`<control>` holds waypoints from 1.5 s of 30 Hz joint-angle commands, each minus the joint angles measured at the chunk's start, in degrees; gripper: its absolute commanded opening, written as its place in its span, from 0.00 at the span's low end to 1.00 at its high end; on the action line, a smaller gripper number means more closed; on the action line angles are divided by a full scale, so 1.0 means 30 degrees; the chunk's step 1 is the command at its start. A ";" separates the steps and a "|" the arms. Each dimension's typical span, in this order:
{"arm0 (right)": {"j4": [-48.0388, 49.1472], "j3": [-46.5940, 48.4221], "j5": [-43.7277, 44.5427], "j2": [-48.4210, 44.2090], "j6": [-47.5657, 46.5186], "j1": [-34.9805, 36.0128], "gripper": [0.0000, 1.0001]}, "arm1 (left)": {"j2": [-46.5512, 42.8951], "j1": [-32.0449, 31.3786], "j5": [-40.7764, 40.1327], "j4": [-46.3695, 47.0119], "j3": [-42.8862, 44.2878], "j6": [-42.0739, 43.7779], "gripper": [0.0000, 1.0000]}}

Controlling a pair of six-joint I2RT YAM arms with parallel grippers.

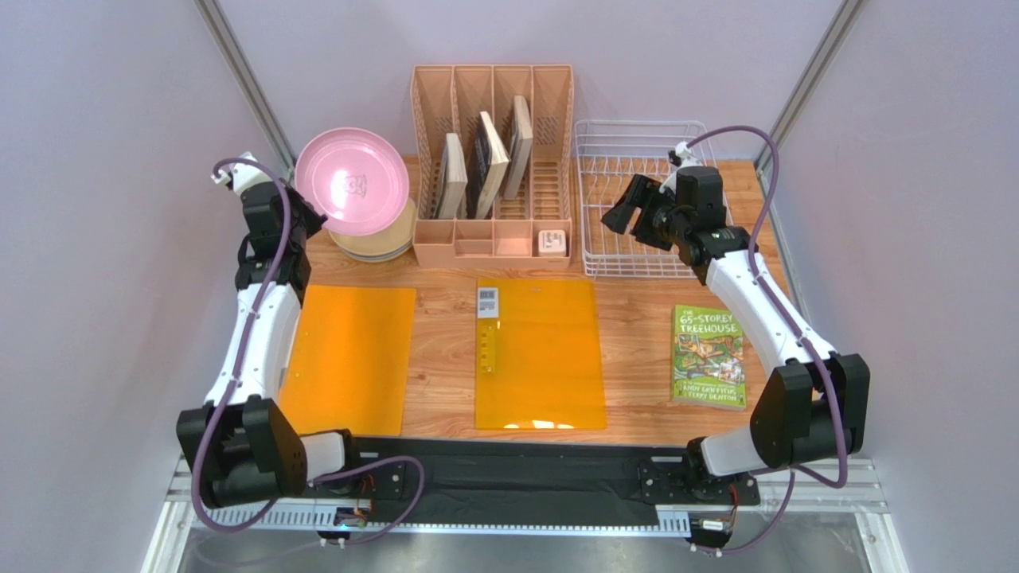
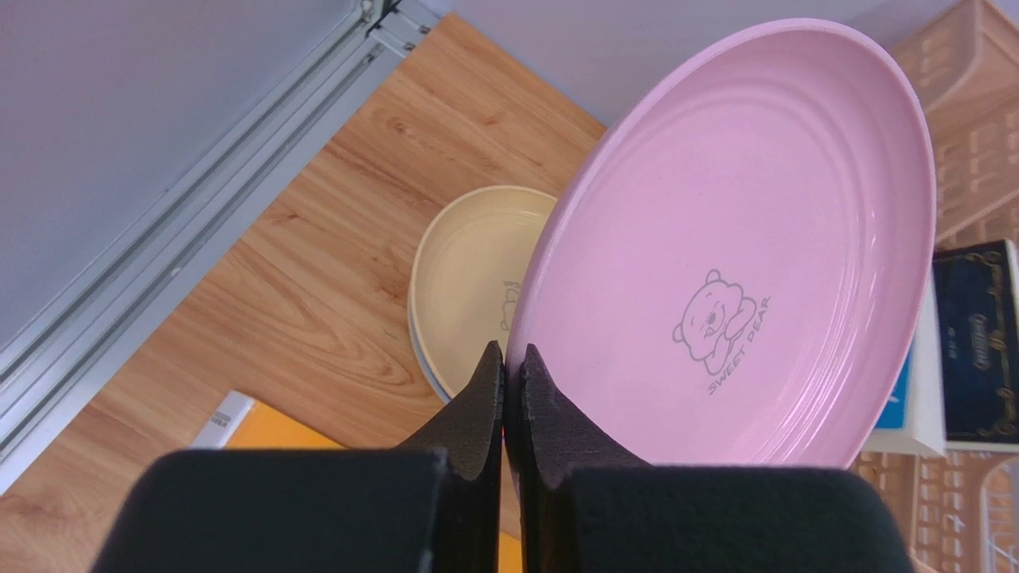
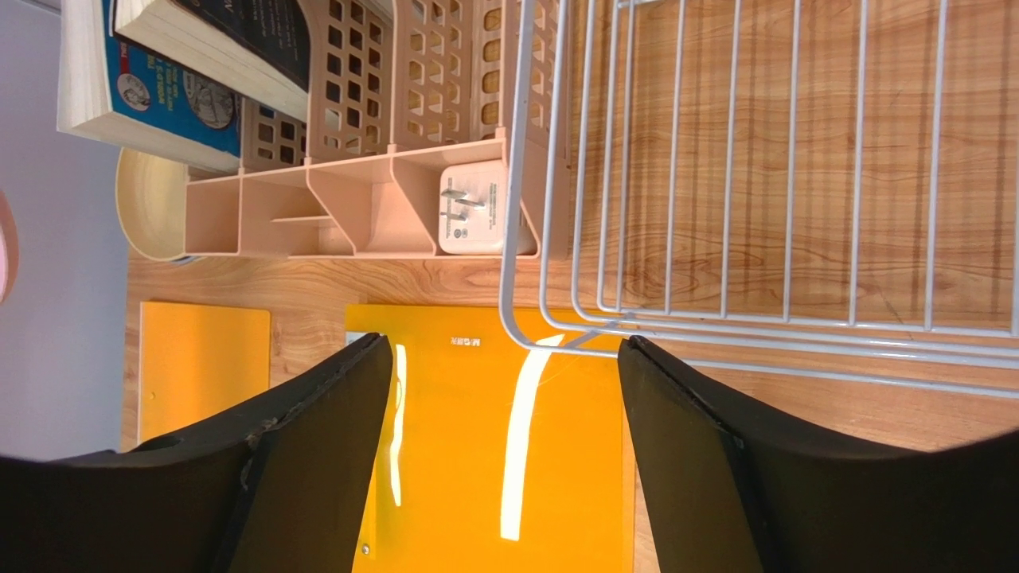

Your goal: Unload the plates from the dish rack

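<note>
A pink plate (image 1: 351, 179) with a bear print hangs tilted at the back left, its rim pinched in my left gripper (image 1: 304, 222), which is shut on it. In the left wrist view the pink plate (image 2: 742, 239) fills the right side, my left gripper (image 2: 512, 353) clamps its lower edge, and a pale yellow plate (image 2: 473, 281) tops a stack on the table below. That stack (image 1: 380, 246) sits under the pink plate. The white wire dish rack (image 1: 640, 124) at the back right holds no plates. My right gripper (image 1: 622, 217) hovers open over its front left corner; between my right gripper's (image 3: 502, 349) fingers are only rack wires (image 3: 718, 179) and an orange sheet.
A pink-beige organizer (image 1: 493, 179) with books stands between the plate stack and the rack, with a white charger (image 3: 473, 209) in its front tray. Two orange sheets (image 1: 353, 358) (image 1: 538, 352) lie at the front of the table, one at the left and one in the middle. A green book (image 1: 708, 356) lies at the right.
</note>
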 commanded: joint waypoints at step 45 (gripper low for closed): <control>-0.0333 0.1978 0.0816 0.2441 -0.1076 -0.0235 0.78 | 1.2219 -0.0296 0.0596 0.3953 0.3293 -0.1528 0.40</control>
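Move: The left hand already holds the pink plate by its rim. The plate stack it is bound for lies about 13 cm ahead of that hand, 4 cm to its right and 21 cm below. The book rack's middle stands roughly 24 cm to the right of the stack and 4 cm farther out; the orange sheet lies some 27 cm nearer the base, in line with the stack. From the right hand the stack is about 47 cm left, 10 cm ahead and 15 cm lower. Down and forward goes the left arm with the pink plate, sinking about 18 cm and reaching 10 cm onto the stack, the hand tipping some 15 degrees down; it then eases 2 cm back to the right while the fingers part slightly around the rim. The right hand, wide open and empty by the dish rack, sinks 3 cm and drifts a little forward. ##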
